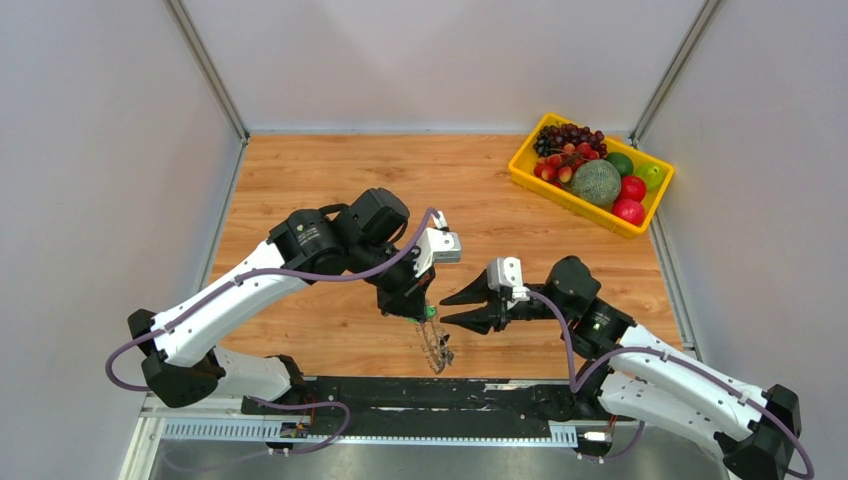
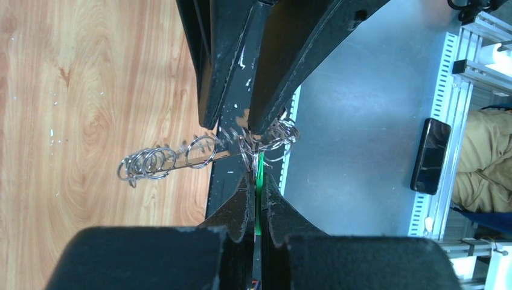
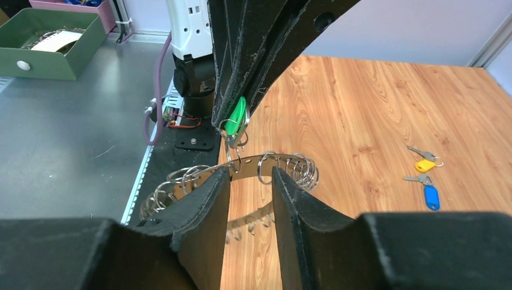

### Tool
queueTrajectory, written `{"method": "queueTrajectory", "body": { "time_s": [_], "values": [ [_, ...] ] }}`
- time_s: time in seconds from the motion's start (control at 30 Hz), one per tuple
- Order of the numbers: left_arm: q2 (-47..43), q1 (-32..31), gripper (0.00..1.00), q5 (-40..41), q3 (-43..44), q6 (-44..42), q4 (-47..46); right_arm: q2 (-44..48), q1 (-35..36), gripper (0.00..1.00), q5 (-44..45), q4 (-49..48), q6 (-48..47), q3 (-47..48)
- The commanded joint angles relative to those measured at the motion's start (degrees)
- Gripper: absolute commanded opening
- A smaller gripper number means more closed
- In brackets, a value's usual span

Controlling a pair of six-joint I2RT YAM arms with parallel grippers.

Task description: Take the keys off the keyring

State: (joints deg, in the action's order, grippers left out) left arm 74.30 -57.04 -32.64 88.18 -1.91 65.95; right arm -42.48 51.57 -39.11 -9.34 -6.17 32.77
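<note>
My left gripper (image 1: 418, 308) is shut on a green plastic key head (image 2: 259, 172) and holds it above the table's near edge. The keyring (image 1: 435, 346), a curved metal band strung with several small silver rings, hangs from it. The band also shows in the left wrist view (image 2: 160, 161) and the right wrist view (image 3: 253, 162). My right gripper (image 1: 446, 309) is open just to the right; in its wrist view (image 3: 250, 176) its fingertips (image 3: 222, 176) straddle the band without gripping it. Two loose keys, one yellow-headed (image 3: 424, 164) and one blue-headed (image 3: 430, 197), lie on the wood.
A yellow tray (image 1: 522, 166) of fruit stands at the back right corner. A black rail (image 1: 400, 392) runs along the table's near edge. Off the table are a phone (image 2: 430, 155) and a green box (image 3: 57, 60) on the grey bench.
</note>
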Motion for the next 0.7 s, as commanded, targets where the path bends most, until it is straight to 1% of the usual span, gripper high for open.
{"method": "queueTrajectory", "body": {
  "time_s": [0.0, 0.33, 0.4, 0.5, 0.67],
  "values": [
    [-1.88, -0.35, 0.00, -2.26, 3.02, -1.25, -0.86, -1.39, -0.06, 0.37, -3.05, -2.22, -0.66, 2.82],
    [-1.56, -0.29, 0.00, -2.38, 3.14, -1.44, -1.00, -3.39, 0.19, 0.36, -6.02, -6.90, 2.53, 2.49],
    [-1.47, -0.30, 0.00, -2.40, 3.20, -1.48, -1.02, -3.54, 0.28, 0.34, -6.39, -7.74, 2.95, 2.40],
    [-1.44, -0.30, 0.00, -2.56, 3.31, -1.43, -1.12, -4.27, 0.28, 0.27, -6.52, -8.59, 3.63, 2.30],
    [-1.64, -0.32, 0.00, -2.15, 3.49, -1.25, -1.19, -5.40, 0.37, 0.05, -6.48, -8.53, 4.36, 2.32]
  ]
}}
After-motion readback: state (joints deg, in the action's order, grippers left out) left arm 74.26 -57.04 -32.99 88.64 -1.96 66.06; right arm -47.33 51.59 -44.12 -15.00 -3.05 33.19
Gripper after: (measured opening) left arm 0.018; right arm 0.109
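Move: The green key's small ring, with the keyring's rim just under it, lies about 2 cm to the right hand's left and 1 cm back, at fingertip height. The green key is about 3 cm left and 3 cm above, some 1 cm back; the big keyring's middle hangs roughly 4 cm below, 1 cm left and 2 cm back. From the left hand, which already holds the key, the small ring is about 2 cm right, 2 cm below, and level fore and aft. The small ring under the green key is what the right fingertips close in on: already pointing left and part open, they ease about 1.5 cm left and slightly back, turning some 5 degrees counter-clockwise, then shut most of their gap to pinch where the small ring meets the keyring's rim. The left hand holds still and keeps its grip on the green key. ##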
